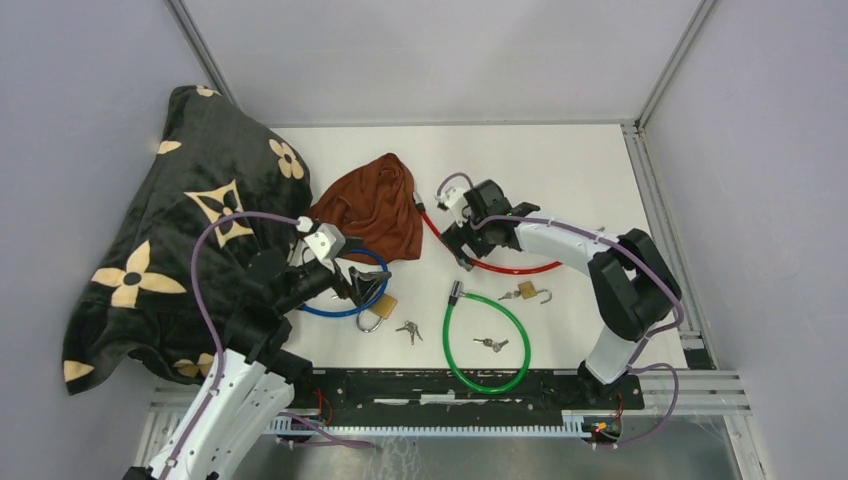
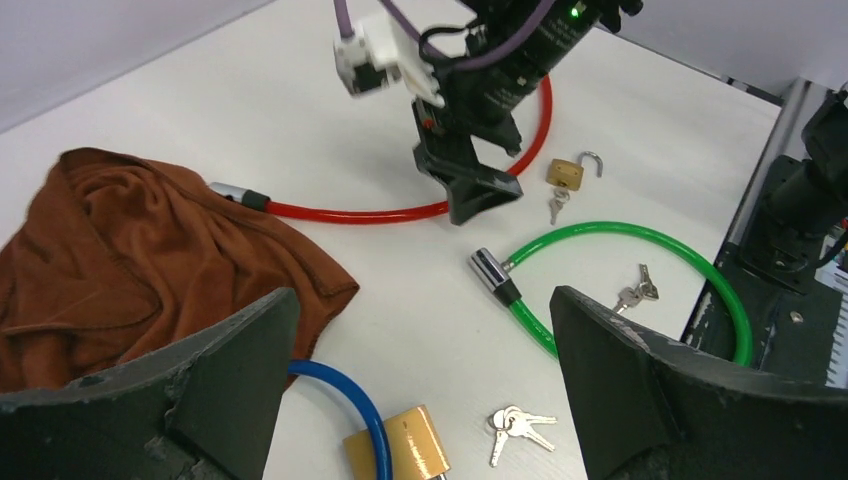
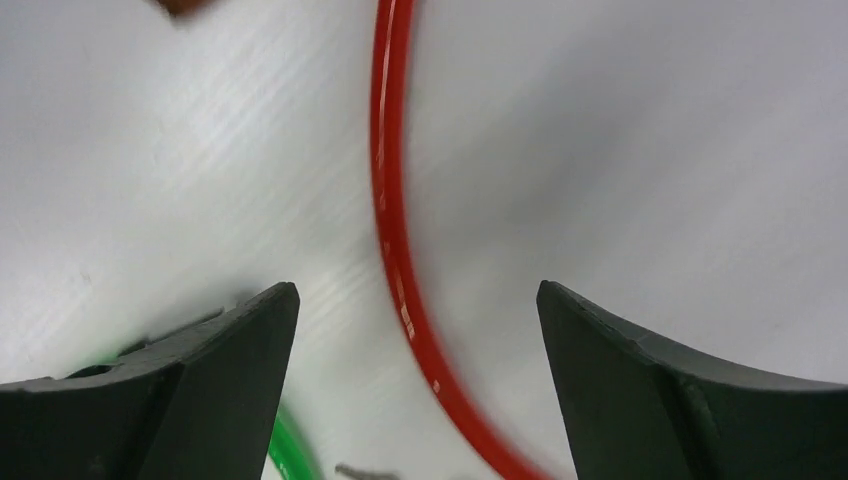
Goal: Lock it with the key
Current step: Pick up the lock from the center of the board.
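My left gripper point(image 1: 357, 287) hangs open well above the table, nothing between its fingers point(image 2: 235, 365). Below it lies a brass padlock point(image 2: 415, 447) with the blue cable point(image 2: 352, 400) threaded over it, and a small bunch of keys point(image 2: 515, 425) lies to its right. My right gripper point(image 1: 463, 250) is open above the red cable point(image 3: 395, 235). The cable runs on the table between the pads point(image 3: 230, 350), touching neither. A second, smaller brass padlock point(image 1: 530, 291), its shackle open, lies with keys point(image 1: 508, 295) near the red cable point(image 1: 500, 267).
A green cable loop point(image 1: 495, 345) lies near the front edge with more keys point(image 1: 491, 345) inside it and its end plugged into its metal lock. A brown cloth point(image 1: 372, 208) lies partly under the blue cable and beside the red cable's end. A black flowered blanket point(image 1: 180, 240) fills the left side.
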Robot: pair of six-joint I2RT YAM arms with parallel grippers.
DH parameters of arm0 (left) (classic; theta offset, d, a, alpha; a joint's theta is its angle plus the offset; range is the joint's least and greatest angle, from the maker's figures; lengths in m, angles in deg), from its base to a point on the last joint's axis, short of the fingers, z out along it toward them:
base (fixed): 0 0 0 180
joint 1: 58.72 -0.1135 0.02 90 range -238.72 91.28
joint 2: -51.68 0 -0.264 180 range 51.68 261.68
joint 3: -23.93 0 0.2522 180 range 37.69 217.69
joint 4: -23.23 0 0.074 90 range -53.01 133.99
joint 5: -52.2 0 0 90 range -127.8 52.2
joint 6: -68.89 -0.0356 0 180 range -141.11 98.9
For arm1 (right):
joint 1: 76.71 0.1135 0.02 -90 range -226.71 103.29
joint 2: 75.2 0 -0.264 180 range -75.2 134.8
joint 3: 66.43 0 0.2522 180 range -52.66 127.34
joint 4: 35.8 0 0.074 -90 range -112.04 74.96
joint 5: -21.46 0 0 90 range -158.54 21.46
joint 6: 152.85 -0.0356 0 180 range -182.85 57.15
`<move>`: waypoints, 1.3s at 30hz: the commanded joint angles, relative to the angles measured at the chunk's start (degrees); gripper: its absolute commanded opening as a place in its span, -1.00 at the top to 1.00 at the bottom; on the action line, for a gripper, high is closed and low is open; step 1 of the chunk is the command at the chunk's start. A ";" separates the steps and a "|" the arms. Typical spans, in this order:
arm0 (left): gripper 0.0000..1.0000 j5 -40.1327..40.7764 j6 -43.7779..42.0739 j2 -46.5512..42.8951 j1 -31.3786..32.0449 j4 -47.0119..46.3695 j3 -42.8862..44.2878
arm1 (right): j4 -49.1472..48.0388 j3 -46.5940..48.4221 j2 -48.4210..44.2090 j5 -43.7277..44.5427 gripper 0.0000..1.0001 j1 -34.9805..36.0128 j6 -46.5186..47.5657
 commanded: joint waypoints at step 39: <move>-0.84 3.23 -79.73 58.17 18.85 -34.41 8.30 | 5.94 -9.14 -17.41 -27.88 1.00 0.12 15.34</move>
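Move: From the right hand, the stretch of the red lock's cable it goes for lies about 5 cm back, 3 cm right and 7 cm below. The green lock's head is 10 cm back and 1 cm left, the small padlock 10 cm back and 12 cm right. From the left hand, that red stretch is some 9 cm ahead, 18 cm right and 23 cm below; the big padlock sits almost straight below, and the brown cloth's middle is about 18 cm ahead. Back and down, a little right, the right hand drops about 6 cm, shuts its open fingers on the red lock's cable, then lifts it some 7 cm, drawing back and slightly left while turning counter-clockwise. The left hand, still open, swings down, right and forward towards the cable, rolling some 70 degrees and tipping its fingers downward. ##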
